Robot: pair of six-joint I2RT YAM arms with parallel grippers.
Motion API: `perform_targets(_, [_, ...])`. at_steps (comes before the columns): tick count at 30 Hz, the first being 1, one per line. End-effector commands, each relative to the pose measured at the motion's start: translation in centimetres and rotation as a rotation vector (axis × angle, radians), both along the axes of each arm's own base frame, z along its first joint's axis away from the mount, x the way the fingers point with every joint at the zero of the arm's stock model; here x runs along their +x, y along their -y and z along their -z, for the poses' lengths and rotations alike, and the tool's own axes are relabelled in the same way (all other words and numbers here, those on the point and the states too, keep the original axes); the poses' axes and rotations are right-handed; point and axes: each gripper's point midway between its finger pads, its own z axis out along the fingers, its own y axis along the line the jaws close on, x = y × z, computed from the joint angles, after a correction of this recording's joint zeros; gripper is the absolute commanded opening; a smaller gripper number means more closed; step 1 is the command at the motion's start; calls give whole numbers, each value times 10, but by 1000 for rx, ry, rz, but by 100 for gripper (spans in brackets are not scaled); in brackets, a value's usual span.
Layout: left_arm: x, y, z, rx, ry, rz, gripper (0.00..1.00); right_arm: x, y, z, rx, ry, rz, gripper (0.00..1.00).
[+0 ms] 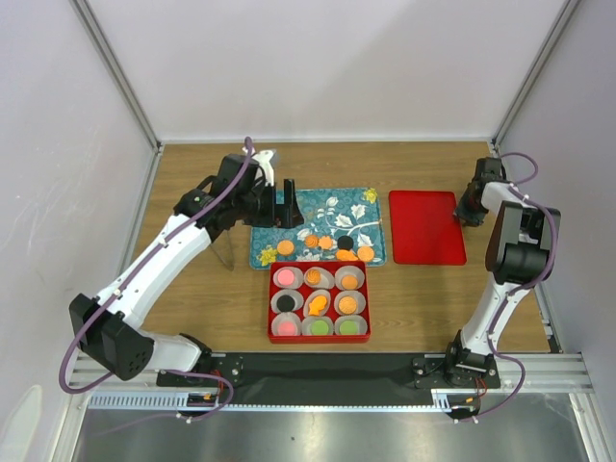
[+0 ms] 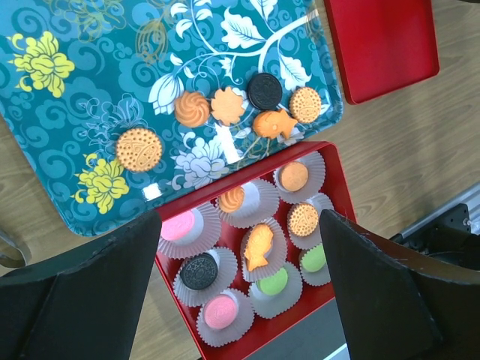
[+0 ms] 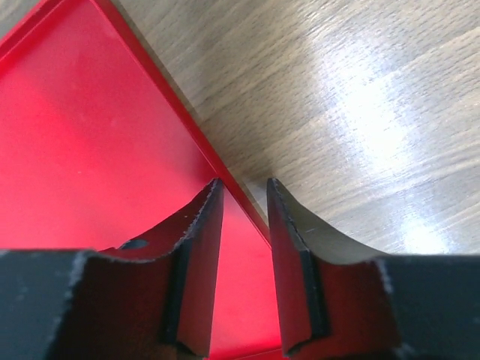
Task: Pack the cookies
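Several loose cookies (image 2: 192, 107) lie on the teal flowered tray (image 2: 67, 120), mostly orange and one black (image 2: 265, 90). In front of the tray the red box (image 1: 319, 339) holds nine paper cups, each with a cookie (image 2: 257, 247). My left gripper (image 1: 276, 210) hovers open over the tray's near edge and the box, its fingers (image 2: 97, 292) wide apart and empty. My right gripper (image 3: 245, 184) is at the far right edge of the flat red lid (image 1: 426, 226), jaws a narrow gap apart astride its rim.
The lid (image 3: 90, 127) lies flat on the wooden table, right of the tray (image 1: 318, 207). White walls and metal posts enclose the table on three sides. A black mat runs along the near edge between the arm bases.
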Motion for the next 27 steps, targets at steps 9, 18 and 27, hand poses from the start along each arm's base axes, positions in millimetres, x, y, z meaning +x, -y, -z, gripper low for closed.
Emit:
perform_targets(9, [-4,10,1,-19,8,54,92,-49,14,8,3,-109,69,22])
perform_targets(18, [-2,14,0,-26,10,67,92,-64,13,3,14,-119,103,2])
perform_targets(27, [2,22,1,-42,4,85,92,-73,9,-29,21,-87,109,0])
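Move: My right hand is at the middle of the red lid's right-hand rim, half-open fingers straddling it. The lid's centre is some 11 cm left, 3 cm back and barely below. The round cookie at the blue tray's near right corner lies about 32 cm left and 10 cm back; the cookie box's centre is roughly 45 cm left and 24 cm back. From my left hand the lid is about 48 cm right, 11 cm ahead and 22 cm below. I shut my right fingers until they pinch the lid's right-hand rim between the tips, and draw that rim back towards my base by about 7 cm, staying low at table height all the way. Early on I drift slightly right, then ease part of the way left again. My left hand, still open and empty, only sinks a little. ##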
